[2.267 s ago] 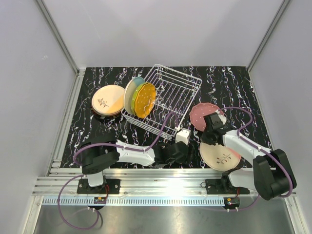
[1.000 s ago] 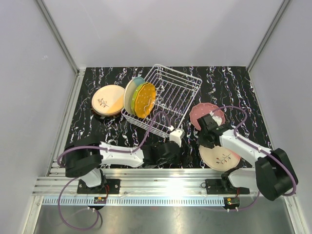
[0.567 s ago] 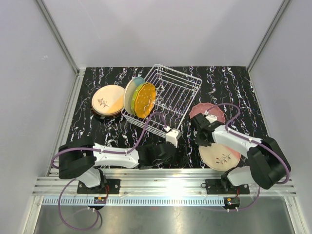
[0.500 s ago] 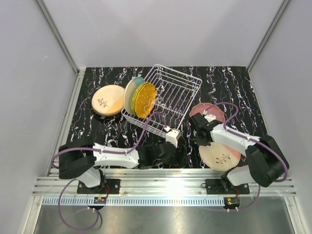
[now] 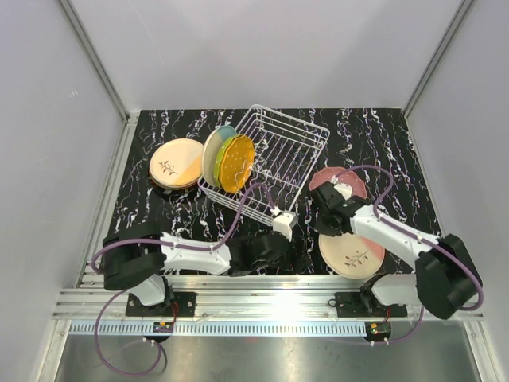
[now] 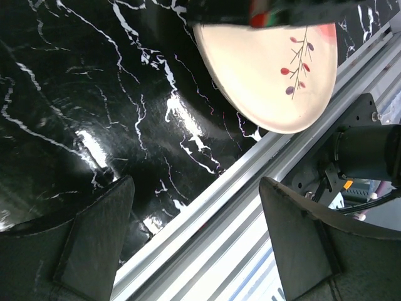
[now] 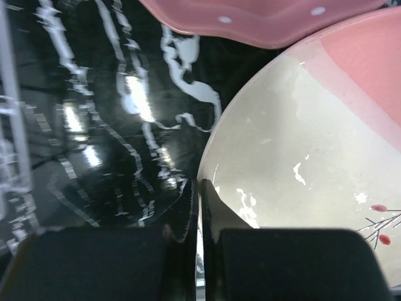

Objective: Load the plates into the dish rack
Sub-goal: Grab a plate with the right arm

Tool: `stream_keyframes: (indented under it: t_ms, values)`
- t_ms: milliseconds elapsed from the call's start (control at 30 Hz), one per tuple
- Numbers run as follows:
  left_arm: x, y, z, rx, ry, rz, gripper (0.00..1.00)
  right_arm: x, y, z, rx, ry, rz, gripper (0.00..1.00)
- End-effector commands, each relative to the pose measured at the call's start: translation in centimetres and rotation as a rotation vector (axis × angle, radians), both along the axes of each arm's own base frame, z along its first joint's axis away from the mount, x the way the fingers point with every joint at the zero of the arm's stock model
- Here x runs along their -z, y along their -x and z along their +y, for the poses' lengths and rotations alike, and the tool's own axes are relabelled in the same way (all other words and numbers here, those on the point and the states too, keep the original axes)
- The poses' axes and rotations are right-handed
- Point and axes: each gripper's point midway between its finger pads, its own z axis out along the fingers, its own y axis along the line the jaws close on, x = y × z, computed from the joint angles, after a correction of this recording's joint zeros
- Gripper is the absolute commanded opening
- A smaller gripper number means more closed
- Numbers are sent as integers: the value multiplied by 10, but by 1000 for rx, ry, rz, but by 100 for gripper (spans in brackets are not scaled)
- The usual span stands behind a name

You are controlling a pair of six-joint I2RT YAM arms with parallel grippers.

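Observation:
A cream plate with a pink patch and a red sprig (image 5: 351,251) (image 7: 301,150) lies at the near right, and my right gripper (image 5: 326,223) (image 7: 199,200) is shut on its left rim. A pink plate (image 5: 336,183) (image 7: 263,19) lies just behind it. The white wire dish rack (image 5: 296,151) stands mid-table, with a cream-blue plate (image 5: 215,151) and a yellow-orange plate (image 5: 237,163) upright at its left end. A peach sprig plate (image 5: 176,163) tops a stack at the left. My left gripper (image 5: 266,248) (image 6: 197,251) is open and empty, low over the table's near edge, and its view shows the cream plate (image 6: 269,69).
The aluminium rail (image 5: 262,282) (image 6: 250,200) runs along the near edge under the left gripper. The right arm's base (image 6: 369,157) is close by on the right. Grey walls enclose the black marbled table (image 5: 374,135).
The right gripper's jaws have shut on the cream plate's rim, and the plate has slid slightly left. The left gripper has drifted a little along the near edge, staying open.

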Motion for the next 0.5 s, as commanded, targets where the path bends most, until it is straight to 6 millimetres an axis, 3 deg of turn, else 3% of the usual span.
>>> stream_keyframes:
  t_ms: [0,67,267,467]
  values:
    - [-23,-4,-31,12,123,9,84,-41,-21,32,-3,-172,-138,0]
    - [-19,-3,-38,27,127,23,85,-49,-20,33,-5,-187,-150,0]
    - [-36,-4,-72,42,242,55,85,-70,-21,35,3,-243,-202,0]
    - [-35,-10,-93,21,301,112,88,-82,-17,19,16,-193,-238,0]
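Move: The cream branch plate is already pinched by its left rim in the right fingers, its middle about 8 cm to that hand's right, 4 cm back and a little below. The pink plate lies some 12 cm ahead and 4 cm right; the dish rack's middle is about 20 cm ahead and 16 cm left. From the empty, wide-open left hand, the branch plate's middle is roughly 13 cm right, 5 cm ahead and 5 cm lower. Keeping its shut grip on the left rim of the branch plate, the right hand lifts about 5 cm with a slight drift left, rolling so its left side rises nearly 10 degrees. Meanwhile the left hand, fingers still wide open, sweeps some 6 or 7 cm right towards the same plate, dipping a centimetre and coming back up while its wrist rolls about 10 degrees. ##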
